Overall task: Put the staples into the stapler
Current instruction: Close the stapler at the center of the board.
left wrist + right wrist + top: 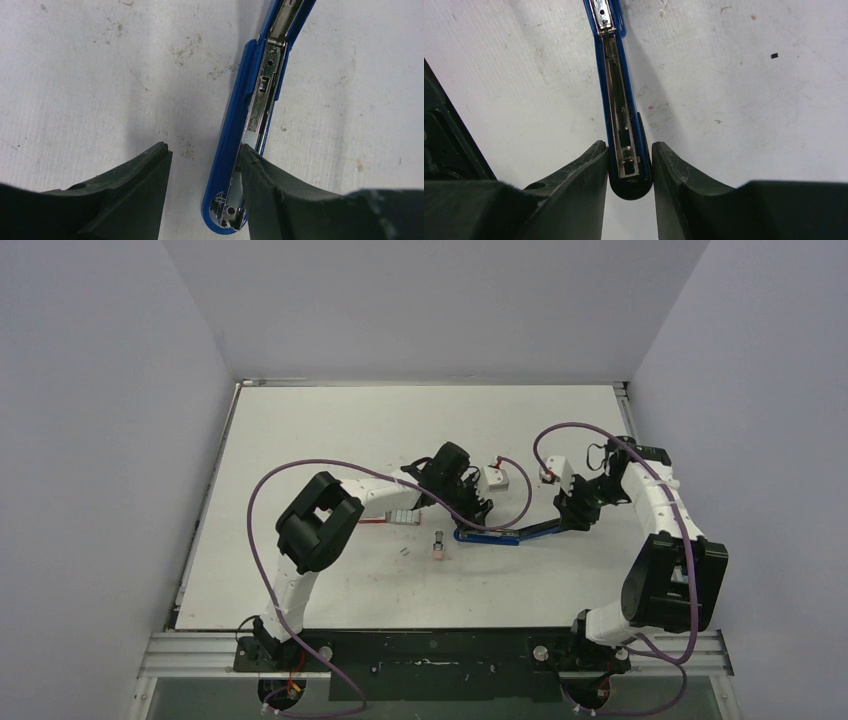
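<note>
The blue stapler (500, 533) is opened out mid-table, its black end held up off the table and its metal channel (264, 95) facing up. My left gripper (205, 149) is open over its blue end (227, 150). The right finger (265, 185) rests against the channel, and the left finger stands apart on bare table. A short silvery strip of staples (250, 138) sits in the channel at that right fingertip. My right gripper (629, 146) is shut on the stapler's black end (630, 187), one finger on each side. The red-and-white staples box (395, 517) lies left of the left gripper (470, 510).
A small pink block (438, 546) stands just in front of the stapler's left end. A small white block sits on each gripper. Purple cables loop over both arms. White walls close the table (300, 440) at the back and sides.
</note>
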Controlling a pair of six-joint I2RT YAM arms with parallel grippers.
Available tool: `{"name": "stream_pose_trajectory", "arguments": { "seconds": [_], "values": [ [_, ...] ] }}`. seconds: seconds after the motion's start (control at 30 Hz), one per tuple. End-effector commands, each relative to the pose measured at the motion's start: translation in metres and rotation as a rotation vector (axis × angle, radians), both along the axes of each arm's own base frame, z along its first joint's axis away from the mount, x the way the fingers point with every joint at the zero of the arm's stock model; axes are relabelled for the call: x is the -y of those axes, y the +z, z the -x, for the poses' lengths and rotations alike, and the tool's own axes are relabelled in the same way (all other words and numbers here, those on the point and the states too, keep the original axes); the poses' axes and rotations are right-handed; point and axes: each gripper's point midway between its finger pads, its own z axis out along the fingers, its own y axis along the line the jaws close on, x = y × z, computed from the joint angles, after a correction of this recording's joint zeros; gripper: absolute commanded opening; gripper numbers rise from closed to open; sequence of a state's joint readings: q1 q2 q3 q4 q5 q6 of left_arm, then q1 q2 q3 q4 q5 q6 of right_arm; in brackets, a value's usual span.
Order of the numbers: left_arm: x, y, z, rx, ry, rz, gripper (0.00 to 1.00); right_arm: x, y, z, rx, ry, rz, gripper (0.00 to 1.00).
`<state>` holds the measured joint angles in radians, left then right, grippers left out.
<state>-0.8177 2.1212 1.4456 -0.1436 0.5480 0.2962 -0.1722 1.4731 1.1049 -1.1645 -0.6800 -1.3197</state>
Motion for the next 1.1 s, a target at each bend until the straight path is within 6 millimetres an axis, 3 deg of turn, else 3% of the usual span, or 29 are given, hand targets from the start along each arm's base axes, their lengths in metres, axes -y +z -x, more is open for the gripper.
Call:
{"name": "stream_pose_trajectory", "arguments": {
  "seconds": [0.0, 0.23, 0.57, 1.07],
  "values": [
    [-0.015, -0.025, 0.011, -0.005, 0.005, -0.089, 0.50, -0.029, 0.032, -0.019, 0.091, -0.009, -0.105, 0.14],
    [-0.019, -0.027, 0.013, 0.002, 0.007, -0.098, 0.50, -0.050, 0.046, -0.026, 0.116, 0.018, -0.090, 0.15],
    [-0.022, -0.028, 0.015, 0.004, 0.006, -0.102, 0.50, -0.083, 0.050, -0.028, 0.125, 0.047, -0.082, 0.16],
    [-0.023, -0.020, 0.014, -0.019, 0.020, -0.041, 0.49, -0.118, 0.041, -0.025, 0.099, 0.082, -0.173, 0.16]
  ]
}}
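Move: The right hand already grips the free end of the stapler's opened lid; the hinge lies about 11 cm to its left, 2 cm back and 10 cm below, the stapler base's middle 18 cm left, 2 cm back and equally low. From the left hand, half open over that base, its middle is some 3 cm back, 2 cm right and 2 cm below; the pink staple remover lies about 9 cm left, 5 cm back and 3 cm below. Keeping its pinch on the end of the lid, the right hand carries it in an arc about the hinge, some 10 cm left and nearly 5 cm up, the climb flattening out towards the end while the wrist turns only around 10 degrees. The left hand stays at the base with its fingers half open, one tip seeming to rest on the base. ##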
